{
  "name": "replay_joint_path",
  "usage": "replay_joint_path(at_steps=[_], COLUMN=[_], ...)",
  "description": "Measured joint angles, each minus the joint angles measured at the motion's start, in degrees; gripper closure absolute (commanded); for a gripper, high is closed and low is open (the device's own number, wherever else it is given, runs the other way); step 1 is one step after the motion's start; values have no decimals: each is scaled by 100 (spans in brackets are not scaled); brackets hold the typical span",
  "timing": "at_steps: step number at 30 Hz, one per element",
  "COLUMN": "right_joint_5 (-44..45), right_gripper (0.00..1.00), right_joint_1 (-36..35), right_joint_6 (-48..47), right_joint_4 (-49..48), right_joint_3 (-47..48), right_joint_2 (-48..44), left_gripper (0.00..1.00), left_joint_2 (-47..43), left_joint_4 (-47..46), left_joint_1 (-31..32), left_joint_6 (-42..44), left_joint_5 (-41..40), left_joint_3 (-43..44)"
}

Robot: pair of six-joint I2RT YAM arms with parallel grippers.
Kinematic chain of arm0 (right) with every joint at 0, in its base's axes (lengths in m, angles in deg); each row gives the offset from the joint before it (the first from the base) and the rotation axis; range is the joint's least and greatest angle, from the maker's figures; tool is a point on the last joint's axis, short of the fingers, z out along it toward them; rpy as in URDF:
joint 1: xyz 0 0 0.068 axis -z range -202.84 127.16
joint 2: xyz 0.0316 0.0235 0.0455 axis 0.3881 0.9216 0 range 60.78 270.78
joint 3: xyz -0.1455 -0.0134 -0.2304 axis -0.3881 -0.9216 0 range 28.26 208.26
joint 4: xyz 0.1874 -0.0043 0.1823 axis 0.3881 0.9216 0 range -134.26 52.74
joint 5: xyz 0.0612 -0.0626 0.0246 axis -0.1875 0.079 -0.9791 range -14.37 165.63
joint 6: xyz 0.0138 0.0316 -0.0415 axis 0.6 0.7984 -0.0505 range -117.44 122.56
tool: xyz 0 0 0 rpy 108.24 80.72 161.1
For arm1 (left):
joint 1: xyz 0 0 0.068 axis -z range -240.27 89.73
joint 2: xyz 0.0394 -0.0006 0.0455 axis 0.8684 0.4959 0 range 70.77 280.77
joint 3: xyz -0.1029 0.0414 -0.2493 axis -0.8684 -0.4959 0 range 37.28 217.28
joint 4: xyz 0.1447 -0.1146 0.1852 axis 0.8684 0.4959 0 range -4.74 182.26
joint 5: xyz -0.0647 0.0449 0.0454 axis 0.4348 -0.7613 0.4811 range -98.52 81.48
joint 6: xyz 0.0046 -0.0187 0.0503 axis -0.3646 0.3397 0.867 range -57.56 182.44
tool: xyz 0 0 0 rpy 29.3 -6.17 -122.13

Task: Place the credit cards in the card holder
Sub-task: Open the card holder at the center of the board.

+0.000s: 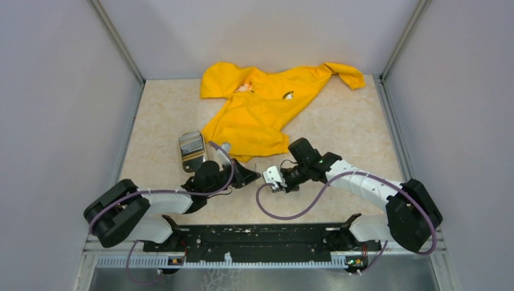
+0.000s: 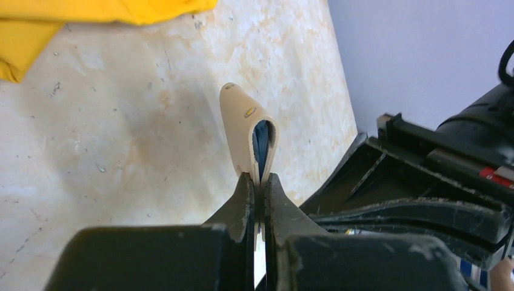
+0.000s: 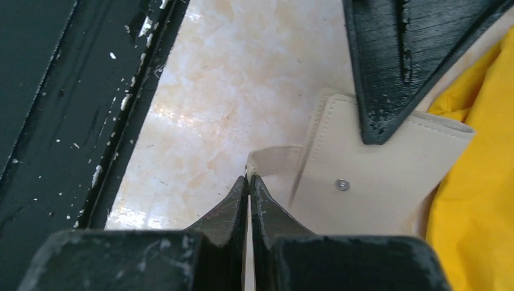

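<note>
The tan card holder point(image 2: 245, 130) is lifted off the table and seen edge-on, its bluish inside showing. My left gripper point(image 2: 260, 180) is shut on its near edge. In the right wrist view the card holder point(image 3: 376, 188) shows its snap dot, and my right gripper point(image 3: 249, 179) is shut on the corner of its flap. From above, the card holder point(image 1: 273, 176) hangs between the left gripper point(image 1: 253, 176) and the right gripper point(image 1: 280, 180). The credit cards point(image 1: 193, 147) lie as a striped stack in a tray to the left.
A beige rimmed tray point(image 1: 182, 155) sits left of centre on the marbled table point(image 1: 351, 121). A yellow garment point(image 1: 260, 109) is spread across the back, its hem close behind the grippers. Grey walls close in both sides. A black rail point(image 1: 254, 236) runs along the near edge.
</note>
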Motion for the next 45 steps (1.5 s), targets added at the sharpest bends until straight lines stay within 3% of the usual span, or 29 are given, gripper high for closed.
replay_joint_path(at_steps=[6, 12, 19, 26, 32, 42, 45], right_joint_5=[-219, -437, -481, 42, 713, 1189, 1388], right_gripper=[100, 70, 60, 45, 19, 16, 23], right_joint_1=[-63, -142, -9, 319, 350, 210, 50], right_joint_6=[-114, -376, -385, 234, 522, 518, 542], right_joint_4=[129, 446, 643, -33, -457, -647, -726], right_joint_3=[0, 11, 127, 103, 37, -140, -140], right_joint_2=[0, 35, -87, -546, -551, -409, -223], left_gripper=[100, 100, 100, 100, 100, 100, 100], left_joint_2=[-216, -251, -251, -240, -238, -243, -240], left_joint_4=[103, 33, -76, -133, -210, -173, -195], left_joint_1=[-4, -7, -11, -11, -22, -52, -59], left_joint_6=[-127, -162, -400, -922, -1639, -2647, -2820], left_joint_5=[-334, -354, -350, -332, -376, -533, -516], left_joint_3=[-2, -125, -142, -153, -284, -415, -415])
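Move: The right fingertips already pinch the unsnapped strap, whose middle is about 1 cm ahead of them. The card holder itself is some 6 cm ahead and 3 cm to the left of the right hand, at about its height. The left hand already grips the card holder, whose middle is roughly 2 cm ahead, 3 cm right and 1 cm below. From the left hand, the card tray lies about 24 cm left, 10 cm ahead and 8 cm below, and the yellow hoodie about 24 cm straight ahead, also 8 cm below. The right hand draws back about 3 cm with the strap pinched, opens to let go of it, then lifts, swings some 7.5 cm forward towards the card holder while turning slightly clockwise, and sinks again with its fingers spread wide, ending just short of the holder's near end. Meanwhile the left hand keeps its pinch almost in place and rolls about 30 degrees around its fingers, tipping the holder's upper side forward and left. ##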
